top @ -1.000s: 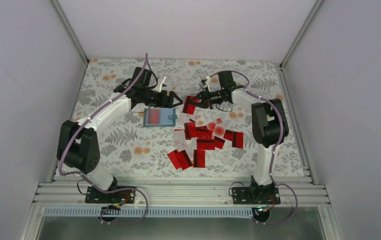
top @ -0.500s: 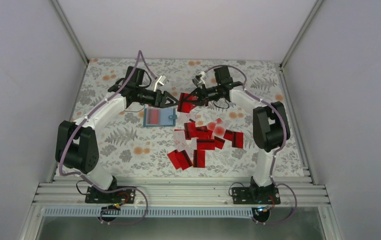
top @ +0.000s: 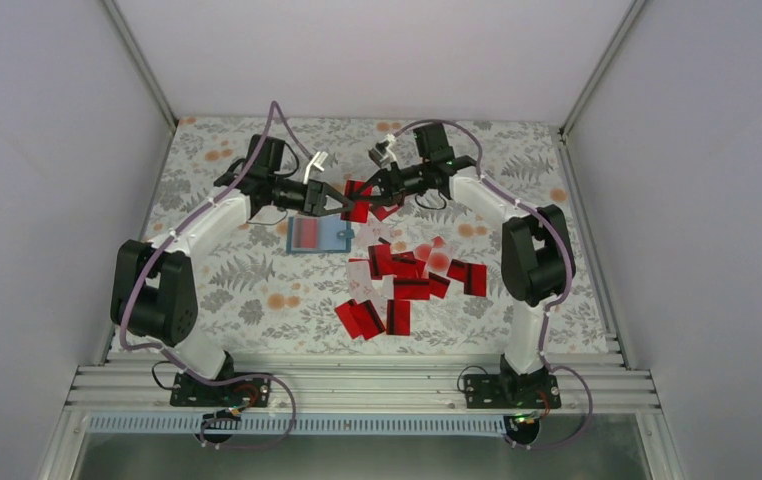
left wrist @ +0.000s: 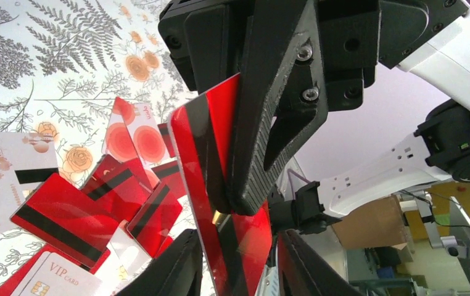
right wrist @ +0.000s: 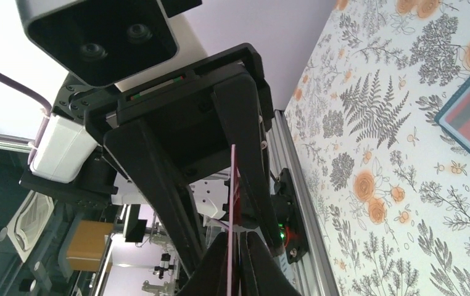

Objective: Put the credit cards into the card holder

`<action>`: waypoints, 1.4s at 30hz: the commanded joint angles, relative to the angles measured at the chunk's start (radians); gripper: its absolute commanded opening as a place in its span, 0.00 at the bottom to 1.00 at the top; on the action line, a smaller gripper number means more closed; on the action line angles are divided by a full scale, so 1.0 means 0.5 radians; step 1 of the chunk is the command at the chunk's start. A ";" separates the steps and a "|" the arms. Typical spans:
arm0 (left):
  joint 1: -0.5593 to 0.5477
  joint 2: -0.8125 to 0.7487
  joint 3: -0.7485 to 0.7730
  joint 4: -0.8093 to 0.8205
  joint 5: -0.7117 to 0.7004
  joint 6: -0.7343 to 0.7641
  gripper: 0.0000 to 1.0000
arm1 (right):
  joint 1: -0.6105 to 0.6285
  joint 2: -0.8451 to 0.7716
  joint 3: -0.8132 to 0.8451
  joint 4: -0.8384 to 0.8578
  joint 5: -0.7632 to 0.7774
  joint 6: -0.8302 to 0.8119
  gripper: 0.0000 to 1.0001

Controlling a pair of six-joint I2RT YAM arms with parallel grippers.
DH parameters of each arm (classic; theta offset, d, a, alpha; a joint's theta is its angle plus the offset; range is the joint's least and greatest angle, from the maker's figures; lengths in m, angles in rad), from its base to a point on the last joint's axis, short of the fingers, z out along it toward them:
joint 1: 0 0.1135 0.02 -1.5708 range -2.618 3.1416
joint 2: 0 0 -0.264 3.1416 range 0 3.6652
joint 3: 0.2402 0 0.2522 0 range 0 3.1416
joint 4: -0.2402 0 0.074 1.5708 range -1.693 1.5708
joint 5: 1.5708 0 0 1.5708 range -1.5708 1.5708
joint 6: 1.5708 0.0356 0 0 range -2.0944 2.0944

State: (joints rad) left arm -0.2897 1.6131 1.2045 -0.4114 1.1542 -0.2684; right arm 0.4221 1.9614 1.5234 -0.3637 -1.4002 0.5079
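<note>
One red credit card [top: 359, 200] with a black stripe hangs in the air above the mat, my right gripper [top: 375, 190] shut on its upper part. In the right wrist view this card [right wrist: 233, 185] shows edge-on between that gripper's [right wrist: 235, 243] fingertips. My left gripper [top: 335, 202] faces it from the left. In the left wrist view the card [left wrist: 198, 154] reaches down between that gripper's [left wrist: 237, 246] two fingers, which stand either side of it with a little gap. The teal card holder [top: 340, 235] lies flat just below both grippers, with a reddish face showing.
Several more red and pale credit cards [top: 407, 280] lie scattered and overlapping on the floral mat in front of the holder, and they also show in the left wrist view [left wrist: 97, 203]. The holder's corner [right wrist: 469, 94] shows at the right edge of the right wrist view.
My right gripper has carried the card leftward to the left gripper. The left jaws have narrowed around the card's lower edge.
</note>
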 commanded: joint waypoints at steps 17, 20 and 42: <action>0.115 0.031 -0.006 -0.142 0.022 0.119 0.02 | 0.047 -0.075 0.126 -0.226 0.181 -0.164 0.56; 0.177 -0.011 -0.053 -0.248 -0.158 0.170 0.02 | 0.048 -0.077 0.044 -0.327 0.415 -0.217 0.60; 0.380 0.037 -0.490 0.023 -1.099 0.077 0.02 | 0.199 0.231 -0.104 -0.193 0.854 -0.143 0.57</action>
State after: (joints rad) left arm -0.1024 1.6024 0.9699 -0.4961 0.6388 -0.2039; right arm 0.4923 2.0235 1.4418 -0.4919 -1.0039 0.4294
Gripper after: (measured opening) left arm 0.029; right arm 0.573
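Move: The red credit card stands gripped in the right fingers, its middle about 2 cm to their left. For the left hand it is 2 cm right and 1 cm ahead, at its own height, between the half-open fingers. The open card holder lies flat some 7 cm left of the left hand, 5 cm ahead and 22 cm below (from the right hand about 10 cm left, 4 cm ahead, 23 cm below); the loose red cards' nearest one is 10 cm right of the left hand, 2 cm back and 23 cm below. The left fingers shut on the card in mid-air; then the right fingers open and let go of it. The left hand carries the pinched card down about 14 cm and left about 12 cm to the holder's pocket side, fingers tipping down and swinging counter-clockwise, 35 degrees or more in all. The emptied right hand sinks some 11 cm towards the holder's clasp end, fingers open and tilting down about 20 degrees. ##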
